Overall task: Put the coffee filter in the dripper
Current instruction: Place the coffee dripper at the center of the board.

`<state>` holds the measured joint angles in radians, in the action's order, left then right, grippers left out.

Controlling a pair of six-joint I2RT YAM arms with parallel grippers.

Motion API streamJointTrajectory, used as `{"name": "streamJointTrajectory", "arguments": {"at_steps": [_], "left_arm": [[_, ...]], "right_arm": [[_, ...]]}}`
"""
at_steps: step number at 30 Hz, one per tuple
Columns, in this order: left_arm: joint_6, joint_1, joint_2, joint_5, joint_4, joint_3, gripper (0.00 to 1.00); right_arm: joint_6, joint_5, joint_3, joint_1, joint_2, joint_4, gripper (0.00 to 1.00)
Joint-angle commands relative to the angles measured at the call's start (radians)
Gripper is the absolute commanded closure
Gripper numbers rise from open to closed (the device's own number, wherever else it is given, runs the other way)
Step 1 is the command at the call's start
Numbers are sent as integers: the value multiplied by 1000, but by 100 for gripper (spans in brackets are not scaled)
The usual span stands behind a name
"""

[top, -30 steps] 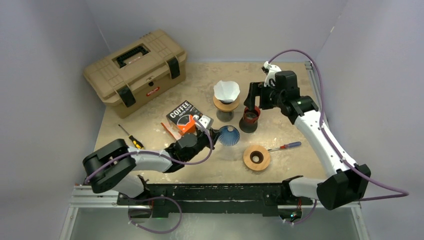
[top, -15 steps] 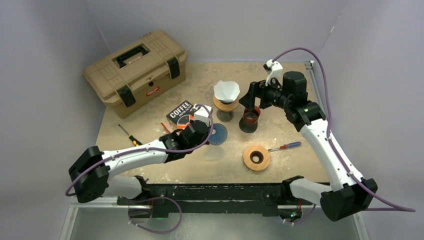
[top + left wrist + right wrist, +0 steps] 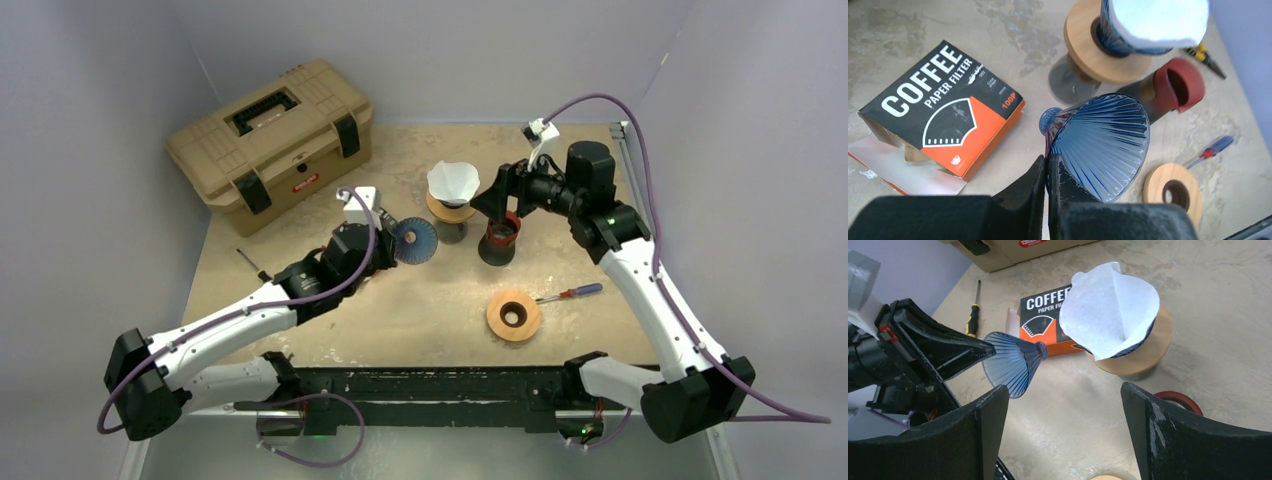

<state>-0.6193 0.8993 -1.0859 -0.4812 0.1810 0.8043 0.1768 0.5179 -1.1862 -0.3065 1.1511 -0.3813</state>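
Observation:
A white paper coffee filter [image 3: 453, 181] [image 3: 1108, 307] stands opened in a dark blue dripper on a wooden ring stand [image 3: 450, 212] at the back middle of the table. My left gripper [image 3: 392, 236] [image 3: 1047, 165] is shut on the rim of a second, clear blue ribbed dripper cone [image 3: 414, 241] [image 3: 1103, 145], holding it tilted in the air just left of the stand. My right gripper [image 3: 497, 200] [image 3: 1065, 400] hangs open and empty right of the filter, over a dark cup with a red rim [image 3: 499, 238].
An orange and black coffee filter box [image 3: 943, 107] lies below the held cone. A tan toolbox [image 3: 272, 140] sits back left. A loose wooden ring [image 3: 514, 315] and a blue-handled screwdriver [image 3: 570, 293] lie front right; a yellow-handled screwdriver [image 3: 973, 315] lies left.
My left arm has lifted the blue cone higher and carried it a little back and left. My right gripper has shifted slightly left and stayed open.

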Motion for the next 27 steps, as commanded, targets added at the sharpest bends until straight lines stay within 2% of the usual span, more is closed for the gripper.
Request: {"name": "streamJointTrajectory", "arguments": {"at_steps": [1,6,13,17,19,27], "left_arm": [[-31,-25,63,-8,-73,60,100],[17,-30,62,-16,-55,117,100],[15,-31,79,-1,-69,137,100],[4,-30,89,19,-73,144,100],[3,-30,94,24,-73,144,100],[4,-30,106,44,-62,147,100]], "right_arm": [[28,27,-2,-38,-4,49,15],[55,-131,-50,-176,44,26,16],[93,-281,-118,-324,133,13,24],[105,-352,-159,-387,189,-6,35],[110,-386,-175,-408,209,-18,44],[128,-408,-177,-416,228,-9,71]]}}
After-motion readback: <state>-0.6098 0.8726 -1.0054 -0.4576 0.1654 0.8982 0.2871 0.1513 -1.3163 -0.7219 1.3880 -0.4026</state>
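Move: The empty blue dripper is already pinched at its rim in my left hand, its middle about 4 cm to that hand's right and 1 cm below. From my right hand this dripper is some 14 cm left, 2 cm back and 11 cm lower. The filter-lined dripper on its stand is about 6 cm ahead of my right hand, 6 cm left and 15 cm below; the red-collared carafe is 2 cm ahead, 3 cm right and 24 cm down. I lift the blue dripper about 7 cm with my left hand, quickly at first and then easing off, keeping the rim pinched. My right hand swings some 11 cm left and sinks 4 cm to meet the dripper, closing its wide-open fingers to about a third, one inside the cone and one outside its right wall. ##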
